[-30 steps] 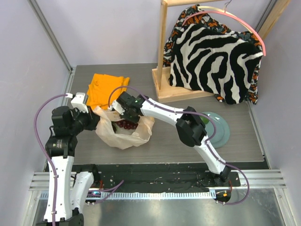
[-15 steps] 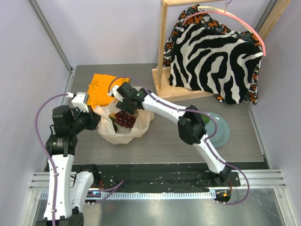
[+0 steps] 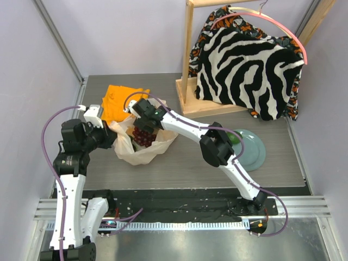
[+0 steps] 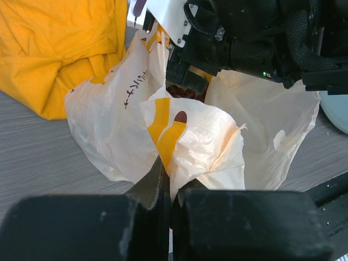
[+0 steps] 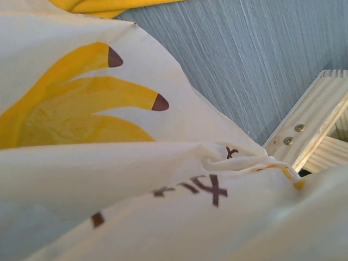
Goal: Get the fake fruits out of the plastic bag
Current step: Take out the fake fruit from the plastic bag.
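Observation:
The plastic bag (image 3: 138, 153) lies crumpled on the table, its mouth facing up. A bunch of dark red grapes (image 3: 144, 136) shows inside it, and a dark red bit of the grapes (image 4: 182, 91) peeks out under the right arm. My left gripper (image 3: 111, 136) is shut on a fold of the bag's left rim (image 4: 179, 136), fingertips pinched together (image 4: 169, 169). My right gripper (image 3: 140, 119) hangs over the bag's far rim, just behind the grapes. Its fingers are hidden. The right wrist view shows mostly bag plastic (image 5: 163, 217). A green fruit (image 3: 234, 138) lies on the teal plate.
A folded orange cloth (image 3: 122, 100) touches the bag's far left side. The wooden rack base (image 3: 209, 106) with the zebra garment (image 3: 250, 65) stands at the back right. A teal plate (image 3: 255, 156) lies right of the right arm.
My right gripper has drawn back from inside the bag to its far rim. The grapes now lie uncovered in the bag mouth. The left gripper has kept its hold.

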Available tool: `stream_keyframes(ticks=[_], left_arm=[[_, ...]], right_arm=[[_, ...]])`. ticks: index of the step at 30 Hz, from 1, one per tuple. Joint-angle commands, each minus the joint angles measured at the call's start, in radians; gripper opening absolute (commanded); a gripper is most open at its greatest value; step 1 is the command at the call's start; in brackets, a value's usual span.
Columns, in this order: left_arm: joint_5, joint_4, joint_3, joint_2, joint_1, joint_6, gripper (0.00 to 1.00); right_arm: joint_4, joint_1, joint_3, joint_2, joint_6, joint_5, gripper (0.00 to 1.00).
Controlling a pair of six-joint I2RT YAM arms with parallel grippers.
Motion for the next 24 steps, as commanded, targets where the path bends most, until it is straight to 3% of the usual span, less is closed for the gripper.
stream_keyframes(ticks=[1, 4, 15, 20, 24], left_arm=[[0.025, 0.021, 0.034, -0.006, 0.008, -0.008, 0.0], [0.025, 0.024, 0.031, -0.007, 0.01, -0.012, 0.0], [0.025, 0.03, 0.018, -0.018, 0.008, -0.017, 0.0], [0.028, 0.038, 0.006, -0.03, 0.01, -0.024, 0.0], [0.03, 0.047, -0.006, -0.035, 0.011, -0.031, 0.0]], right_arm=[[-0.018, -0.01, 0.008, 0.042, -0.016, 0.028, 0.89], [-0.027, -0.01, 0.012, 0.045, -0.034, 0.026, 0.86], [-0.088, -0.016, 0.042, 0.016, -0.082, -0.081, 0.38], [-0.125, -0.015, 0.037, -0.042, -0.079, -0.179, 0.26], [-0.148, -0.012, 0.008, -0.118, -0.042, -0.26, 0.23]])
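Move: My right hand is down inside the plastic bag under its far rim, with the dark red grapes about 5 cm back towards me, sideways about level and some 3 cm lower. The dark green fruit lies roughly 9 cm back and 6 cm left, 4 cm lower. Outside the bag, the yellow cloth is about 10 cm ahead and 9 cm left, 6 cm below. From my left hand the grapes are some 13 cm ahead, 9 cm right and 18 cm down. I shut the wide-open fingers of my right hand most of the way at the far end of the grapes, first easing forward about 1 cm with a slight rise. Then I draw the hand back some 2.5 cm towards the grapes, dipping and turning it about 10 degrees counter-clockwise. My left hand keeps its pinch on the bag's near-left rim and barely stirs. ##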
